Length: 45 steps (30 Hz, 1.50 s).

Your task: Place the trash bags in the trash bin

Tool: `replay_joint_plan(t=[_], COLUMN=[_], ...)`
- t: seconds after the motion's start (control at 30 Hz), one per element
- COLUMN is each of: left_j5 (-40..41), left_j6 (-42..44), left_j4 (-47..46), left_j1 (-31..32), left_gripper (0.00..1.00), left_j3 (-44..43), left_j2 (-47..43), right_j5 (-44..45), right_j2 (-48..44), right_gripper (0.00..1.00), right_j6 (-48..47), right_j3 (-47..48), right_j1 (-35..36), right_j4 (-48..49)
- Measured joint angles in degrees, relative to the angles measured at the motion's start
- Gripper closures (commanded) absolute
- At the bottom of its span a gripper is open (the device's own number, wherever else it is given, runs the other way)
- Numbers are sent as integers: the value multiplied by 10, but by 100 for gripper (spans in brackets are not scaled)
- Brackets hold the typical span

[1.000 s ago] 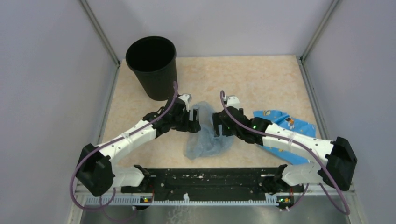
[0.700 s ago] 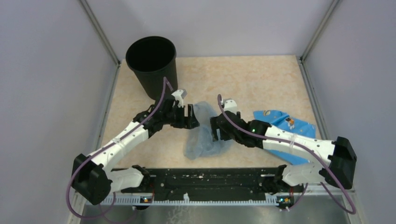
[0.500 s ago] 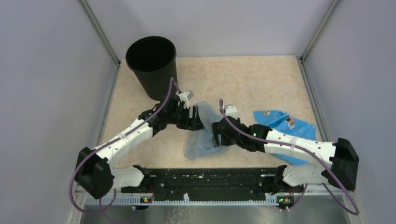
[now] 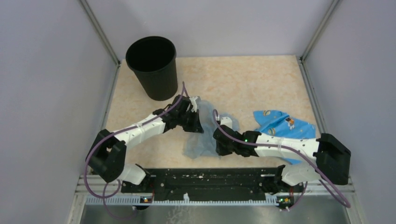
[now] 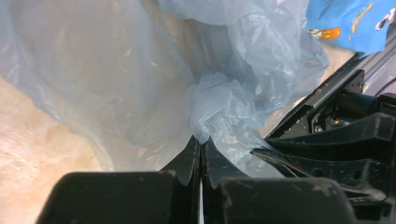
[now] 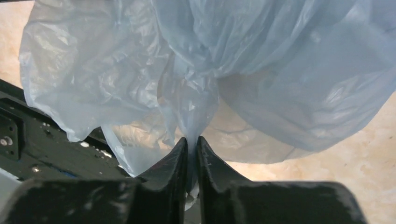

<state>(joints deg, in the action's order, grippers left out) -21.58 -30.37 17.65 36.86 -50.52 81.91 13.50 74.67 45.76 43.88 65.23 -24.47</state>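
Note:
The trash bag (image 4: 204, 127) is a crumpled, pale grey-blue film lying on the beige table between my two arms. My left gripper (image 4: 195, 125) is shut on a bunched fold of the bag (image 5: 219, 109) at its left edge. On the bag's near right side, my right gripper (image 4: 219, 145) is shut on a pinched pleat of the film (image 6: 189, 112), which runs down between its fingers. The trash bin (image 4: 152, 67) is round and black, standing upright at the back left, apart from both grippers.
A blue printed wrapper (image 4: 285, 127) lies flat on the table at the right, partly under my right arm. A black rail (image 4: 210, 179) runs along the near edge. Grey walls close in the table on three sides.
Both grippers have closed from open onto the bag. The left one moved a little in toward the bag's middle and the right one slid down to its near right side, and the film has bunched up.

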Motion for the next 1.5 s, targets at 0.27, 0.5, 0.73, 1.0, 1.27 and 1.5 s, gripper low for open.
replay_joint_plan(t=[0.27,0.5,0.73,1.0,1.27,1.5], left_j5=[50,-4,-74,-111,-149,-148], left_j6=[0,7,53,137,189,187], left_j4=[8,5,-18,-9,-63,-81], left_j1=[-82,-125,-137,-136,-37,-24], left_gripper=[100,88,31,28,25,13], left_j3=[-17,-32,-39,-84,-95,-71], left_j2=[0,-8,-33,-154,-228,-212], right_j5=[90,174,211,209,161,133], right_j2=[-33,-137,-136,-105,-57,-50], right_gripper=[100,100,100,100,100,100], right_j6=[4,20,-20,-91,-117,-117], right_j3=[23,52,143,275,316,338], right_j1=[-9,-20,-23,-29,-44,-65], right_j4=[-94,-147,-198,-146,-106,-103])
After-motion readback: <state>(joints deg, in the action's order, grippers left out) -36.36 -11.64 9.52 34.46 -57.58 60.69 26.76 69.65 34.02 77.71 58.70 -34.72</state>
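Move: Both hands are low on the pale grey-blue trash bag. From the left hand its middle lies about 4 cm right and 1 cm ahead, some 3 cm below; from the right hand about 10 cm ahead and 4 cm left, just below. The trash bin stands roughly 22 cm ahead and 22 cm left of the left hand, its middle 8 cm higher. The blue bag lies about 33 cm right and 8 cm ahead of the right hand. The right fingers finish closing on the near part of the pale bag and keep their pinch, rising about 25 cm: first slanting right and forward, then back leftward and farther forward, fingertips tipping forward. The left hand, already shut on the bag, draws forward and left, then opens, lets go and rises some 20 cm while drawing back, its fingertips tilting up. ##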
